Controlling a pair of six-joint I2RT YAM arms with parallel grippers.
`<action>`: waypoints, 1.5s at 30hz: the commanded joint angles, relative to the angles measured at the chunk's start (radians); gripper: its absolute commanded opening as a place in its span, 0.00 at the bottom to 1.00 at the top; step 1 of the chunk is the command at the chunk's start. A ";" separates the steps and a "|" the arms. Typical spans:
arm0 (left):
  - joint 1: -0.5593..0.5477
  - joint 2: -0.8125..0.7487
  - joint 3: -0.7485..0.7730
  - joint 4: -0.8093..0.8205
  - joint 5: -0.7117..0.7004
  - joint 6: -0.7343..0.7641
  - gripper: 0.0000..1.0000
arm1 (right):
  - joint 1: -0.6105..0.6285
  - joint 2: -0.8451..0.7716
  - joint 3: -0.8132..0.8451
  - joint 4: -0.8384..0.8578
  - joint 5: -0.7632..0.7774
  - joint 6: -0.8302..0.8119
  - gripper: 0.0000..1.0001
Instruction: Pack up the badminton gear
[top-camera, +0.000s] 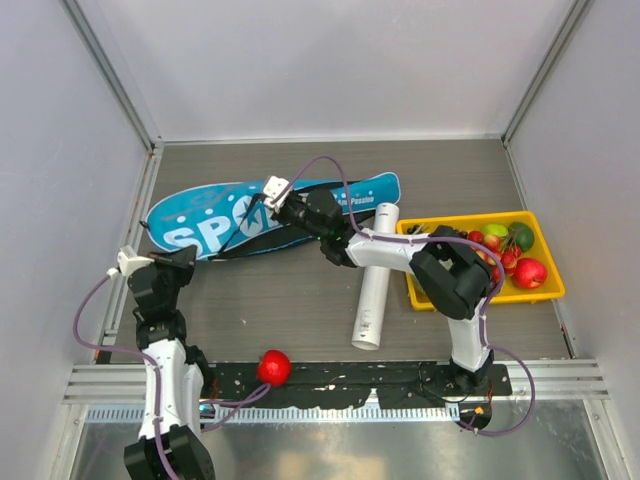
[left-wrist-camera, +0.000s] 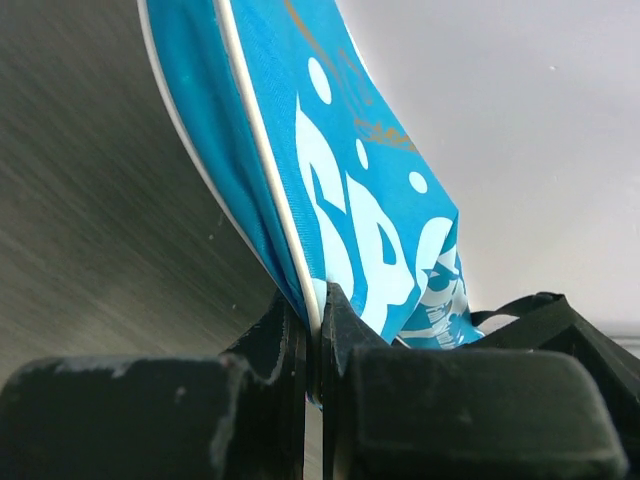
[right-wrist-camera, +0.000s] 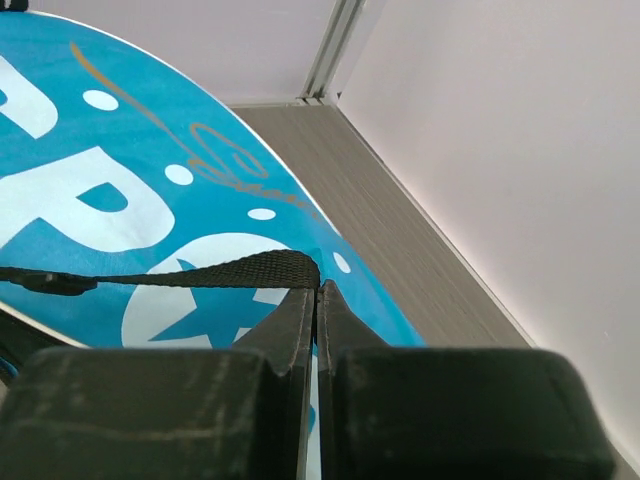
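The large blue "SPORT" racket bag (top-camera: 195, 228) is at the back left of the table, its near left edge held up off the table. My left gripper (top-camera: 188, 258) is at its near left edge. In the left wrist view this gripper (left-wrist-camera: 320, 296) is shut on the white-piped rim of the bag (left-wrist-camera: 340, 180), which rises from the jaws. My right gripper (top-camera: 283, 207) rests over the bag's middle. In the right wrist view it (right-wrist-camera: 317, 290) is shut on the bag's black strap (right-wrist-camera: 200, 270), above the printed blue fabric (right-wrist-camera: 120, 180). A long white tube (top-camera: 375, 290) lies on the table under the right arm.
A yellow tray (top-camera: 540, 292) of fruit stands at the right. A small red ball (top-camera: 274, 367) sits at the near edge between the arm bases. Walls close in the table on the left, back and right.
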 joint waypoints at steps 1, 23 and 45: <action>-0.014 0.005 -0.016 0.326 0.154 0.052 0.00 | 0.030 -0.029 0.021 0.294 -0.143 0.120 0.05; -0.014 0.075 0.036 -0.007 0.133 0.023 0.00 | -0.059 0.222 0.487 -0.290 -0.235 0.490 0.11; -0.014 0.120 0.139 -0.248 -0.007 -0.232 0.00 | -0.123 -0.016 0.344 -0.793 -0.387 0.723 0.74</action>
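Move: The right gripper still pinches the bag's black strap; the middle of the blue racket bag lies some 16 cm below and about 3 cm ahead of it. The left gripper holds the bag's near edge at the wide end, with that middle roughly 12 cm ahead, 20 cm right and 10 cm below. From the right gripper, the white tube is 10 cm back and 26 cm right, the red ball about 36 cm straight back, both some 18 cm lower. Lift the right gripper slightly forward with the strap, then open it wide to let go, swinging forward-left and down, then back and right, over the bag, tipping its fingers down nearly 60 degrees; finish about 9 cm lower, just after starting to rise. Keep the left pinch on the bag's edge, raising it 3 cm, then lowering it to 3 cm below its start while rolling and tipping it down. ##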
